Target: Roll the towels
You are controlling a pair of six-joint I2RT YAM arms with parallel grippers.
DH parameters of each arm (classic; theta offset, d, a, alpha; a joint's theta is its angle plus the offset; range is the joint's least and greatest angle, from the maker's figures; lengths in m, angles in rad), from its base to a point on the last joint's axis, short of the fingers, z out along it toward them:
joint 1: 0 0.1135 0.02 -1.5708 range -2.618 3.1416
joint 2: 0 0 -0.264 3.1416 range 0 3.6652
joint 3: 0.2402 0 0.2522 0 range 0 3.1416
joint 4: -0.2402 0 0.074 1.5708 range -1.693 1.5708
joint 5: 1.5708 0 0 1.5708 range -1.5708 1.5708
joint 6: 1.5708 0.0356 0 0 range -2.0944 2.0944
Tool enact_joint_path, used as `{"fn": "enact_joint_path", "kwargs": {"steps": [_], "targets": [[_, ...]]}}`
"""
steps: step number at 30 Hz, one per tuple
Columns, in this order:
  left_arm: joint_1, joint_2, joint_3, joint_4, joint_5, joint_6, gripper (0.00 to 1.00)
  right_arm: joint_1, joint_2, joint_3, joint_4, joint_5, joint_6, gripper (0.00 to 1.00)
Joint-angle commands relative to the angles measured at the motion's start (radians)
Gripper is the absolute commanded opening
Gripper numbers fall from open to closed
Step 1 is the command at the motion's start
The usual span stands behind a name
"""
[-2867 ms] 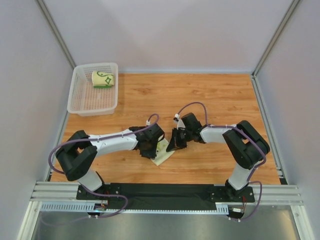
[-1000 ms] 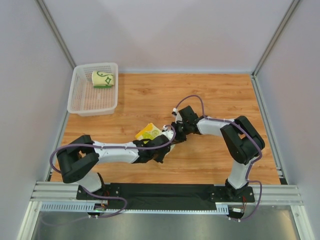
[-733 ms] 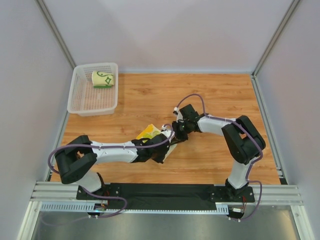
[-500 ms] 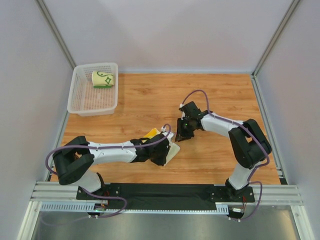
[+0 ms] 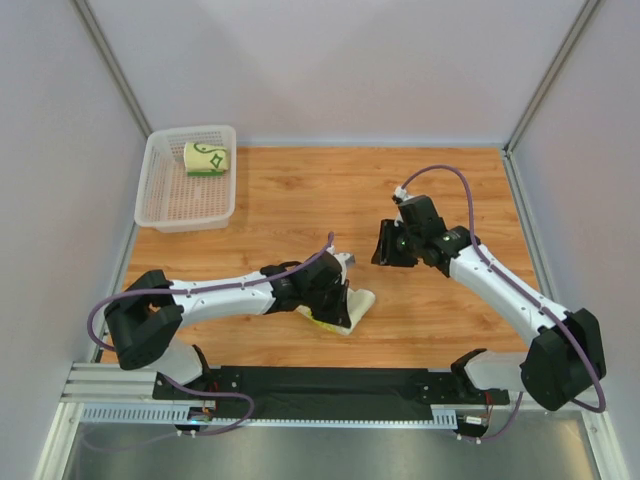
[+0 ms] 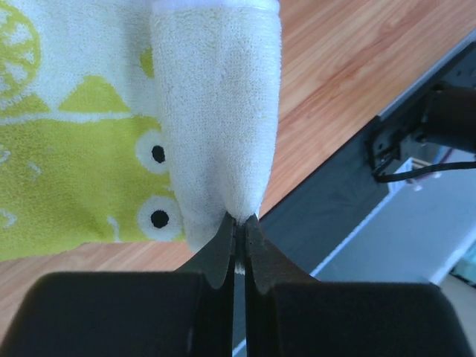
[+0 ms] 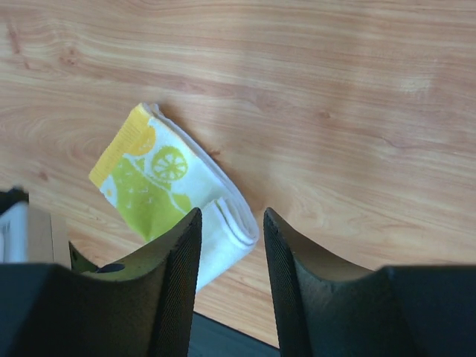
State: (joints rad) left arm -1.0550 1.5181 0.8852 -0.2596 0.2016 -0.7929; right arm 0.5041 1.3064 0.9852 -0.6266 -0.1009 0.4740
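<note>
The cream towel (image 5: 362,300) with yellow-green blotches and an orange edge lies partly folded on the wood near the front middle. My left gripper (image 5: 338,306) is shut on a fold of it; in the left wrist view the fingertips (image 6: 239,220) pinch the cream fold (image 6: 216,104). My right gripper (image 5: 385,247) hangs open above the table, up and to the right of this towel, with nothing between its fingers. The right wrist view shows the towel (image 7: 160,182) below its open gripper (image 7: 230,217). The other towel (image 5: 207,158), cream with dark green lines, lies rolled in the basket.
The white mesh basket (image 5: 160,215) stands at the far left corner of the table. The black base rail (image 5: 330,385) runs along the near edge, close in front of the held towel. Grey walls close in both sides and the back.
My right gripper has opened, let go of the towel and drawn away up and to the right. The left gripper has pulled the towel toward the near right, still shut on it.
</note>
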Motion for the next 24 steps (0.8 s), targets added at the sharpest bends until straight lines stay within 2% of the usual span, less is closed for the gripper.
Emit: {"fn": "enact_joint_path", "kwargs": {"steps": [1,2,7,11,18,24], "targets": [[0.041,-0.012,-0.006,0.065,0.128,-0.141,0.0,0.001,-0.05,-0.022,-0.036,-0.039,0.006,0.41],[0.059,-0.013,-0.021,0.119,0.143,-0.166,0.0,-0.001,-0.056,-0.025,-0.045,-0.046,0.006,0.41],[0.096,0.01,-0.092,0.186,0.196,-0.249,0.0,-0.001,-0.088,-0.04,-0.05,-0.103,0.009,0.41],[0.144,0.014,-0.182,0.388,0.255,-0.365,0.0,-0.001,-0.101,-0.065,-0.036,-0.135,0.021,0.41],[0.197,-0.01,-0.255,0.424,0.236,-0.454,0.0,-0.001,-0.111,-0.109,0.016,-0.218,0.041,0.41],[0.233,0.031,-0.308,0.465,0.258,-0.477,0.0,0.002,-0.127,-0.242,0.249,-0.476,0.116,0.42]]}}
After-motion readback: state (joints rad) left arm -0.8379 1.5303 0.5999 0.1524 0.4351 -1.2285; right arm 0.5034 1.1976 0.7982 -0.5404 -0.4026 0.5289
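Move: My left hand still pinches the near end of the white rolled edge of the towel. The other end of this rolled end lies about 6 cm ahead, 4 cm right and 4 cm below. The flat part of the towel is some 5 cm ahead, 6 cm left and 6 cm below. From my empty, part-open right hand, the rolled end is about 7 cm back, 2 cm left and 10 cm below; the flat part is 9 cm back and 12 cm left. I bring my part-open right hand back towards myself about 6 cm, towards the towel's rolled end, bending left late on and sinking slightly as its fingertips tip leftward. Meanwhile my left hand keeps its pinch, turning some 30 degrees with a counter-clockwise twist and its fingertips swinging back, while easing forward, down and left about 2 cm each way. ##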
